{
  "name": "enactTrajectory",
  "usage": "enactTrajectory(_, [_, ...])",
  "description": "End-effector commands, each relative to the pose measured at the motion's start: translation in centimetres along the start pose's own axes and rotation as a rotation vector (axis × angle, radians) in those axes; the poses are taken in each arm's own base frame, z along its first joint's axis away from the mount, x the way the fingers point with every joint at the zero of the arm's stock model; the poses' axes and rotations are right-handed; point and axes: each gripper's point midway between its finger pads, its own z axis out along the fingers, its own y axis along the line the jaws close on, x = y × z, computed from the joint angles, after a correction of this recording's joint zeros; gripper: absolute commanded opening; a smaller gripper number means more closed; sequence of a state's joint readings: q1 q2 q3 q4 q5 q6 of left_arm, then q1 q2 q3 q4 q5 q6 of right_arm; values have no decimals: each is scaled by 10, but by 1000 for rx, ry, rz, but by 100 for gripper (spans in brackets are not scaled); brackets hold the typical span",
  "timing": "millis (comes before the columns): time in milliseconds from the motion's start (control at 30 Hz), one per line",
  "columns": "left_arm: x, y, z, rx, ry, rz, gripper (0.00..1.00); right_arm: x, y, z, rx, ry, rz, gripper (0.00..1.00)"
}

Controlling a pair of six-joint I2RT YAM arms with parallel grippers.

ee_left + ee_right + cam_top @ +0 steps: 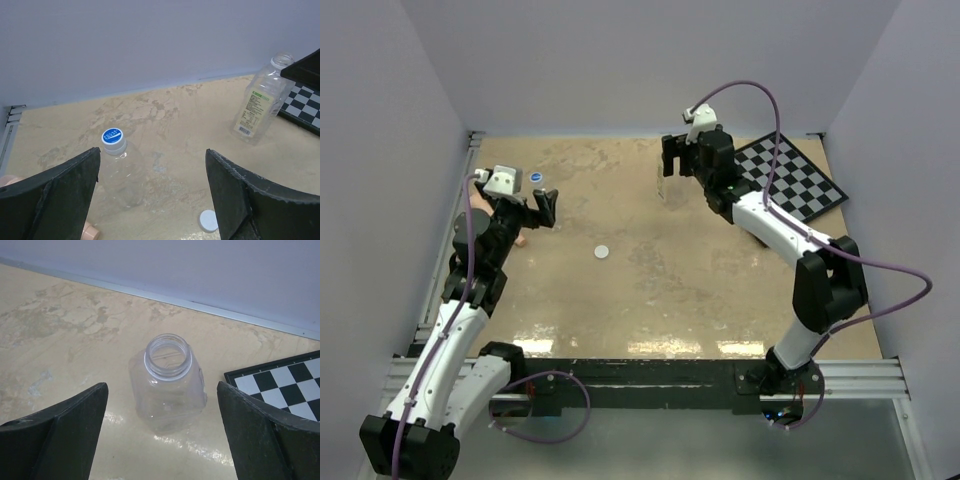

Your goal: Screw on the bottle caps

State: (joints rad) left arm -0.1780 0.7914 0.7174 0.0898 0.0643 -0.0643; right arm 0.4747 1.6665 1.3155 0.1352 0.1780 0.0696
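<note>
The small clear bottle (pixel 120 175) stands upright with the blue cap (pixel 112 136) on its neck, just inside the left finger of my open left gripper (pixel 151 152). That gripper holds nothing. The white cap (pixel 208 220) lies flat on the table by its right finger, also seen mid-table from above as a white cap (pixel 602 252). The wide clear bottle (pixel 167 400) stands uncapped, mouth open, below and between the spread fingers of my right gripper (pixel 161 387), which is open and apart from it. From above, the right gripper (pixel 678 160) hovers over the wide bottle (pixel 665 188).
A black-and-white checkerboard (pixel 800 180) lies at the back right, close to the wide bottle. A pink stick (pixel 90 232) lies on the table under my left gripper. Walls close in the table at the back and both sides.
</note>
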Motion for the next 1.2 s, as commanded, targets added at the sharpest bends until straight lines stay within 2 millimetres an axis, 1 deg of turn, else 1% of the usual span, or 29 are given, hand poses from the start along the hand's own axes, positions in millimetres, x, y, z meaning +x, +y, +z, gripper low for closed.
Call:
enactTrajectory(0, [-12,-7,-2,37,-54,22,90,-34,-1,14,-36,-90,34,92])
enactTrajectory(67, [-12,-9,-1,48,-54,21,90,-26,-3,23,-35,-75,30,90])
enactTrajectory(167, [-12,-10,-1,57,-54,21,89,-22,-6,32,-35,-73,29,89])
enactTrajectory(400, [-11,-12,-1,68,-52,26,89,-20,-4,45,-56,-72,13,81])
enactTrajectory(500, [-10,-13,-1,74,-51,29,89,-20,-3,47,-64,-72,1,74])
enactTrajectory(567, [-11,-14,-1,79,-52,28,89,-20,-3,47,-69,-69,-5,65])
enactTrajectory(667, [-10,-14,-2,82,-52,31,89,-19,-1,44,-84,-64,-12,54])
enactTrajectory(767, [-11,-15,-2,85,-57,33,88,-17,3,37,-109,-49,-17,42])
enactTrajectory(833, [-12,-17,-2,99,-58,34,88,-18,2,29,-109,-49,-22,35])
enactTrajectory(900, [-12,-20,-2,115,-61,35,88,-14,3,18,-124,-37,-28,24])
enactTrajectory(933, [-13,-22,-2,126,-64,34,88,-13,2,13,-123,-34,-28,21])
enactTrajectory(1000, [-11,-26,-2,148,-63,34,88,-18,1,-3,-124,-44,-28,15])
enactTrajectory(1067, [-13,-30,-2,169,-71,35,88,-15,6,-16,-156,-36,-31,11])
enactTrajectory(1167, [-11,-38,-2,211,-71,33,88,-10,11,-38,-179,-16,-49,6])
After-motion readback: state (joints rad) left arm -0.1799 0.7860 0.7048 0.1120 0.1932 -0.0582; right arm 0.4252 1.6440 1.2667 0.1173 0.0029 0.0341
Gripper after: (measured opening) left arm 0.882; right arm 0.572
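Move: The clear uncapped bottle stands upright just in front of the right hand's open fingers, about 4 cm ahead and 1 cm to the left, its middle some 8 cm lower. The chessboard's middle lies roughly 8 cm ahead and 21 cm to this hand's right; the loose white cap lies about 8 cm back and 18 cm left, both near 17 cm down. From the left hand the clear bottle is some 20 cm ahead, 26 cm right and 13 cm below. The right fingers pinch the clear bottle from both sides just under its neck, closing from wide to roughly half open. To get there the hand first eases forward and down about 4 cm onto the bottle; with the grip made, it draws back some 5 cm towards the base, rising about 1 cm and turning a little counter-clockwise. The empty left hand stays open, drifting 2 cm right. ##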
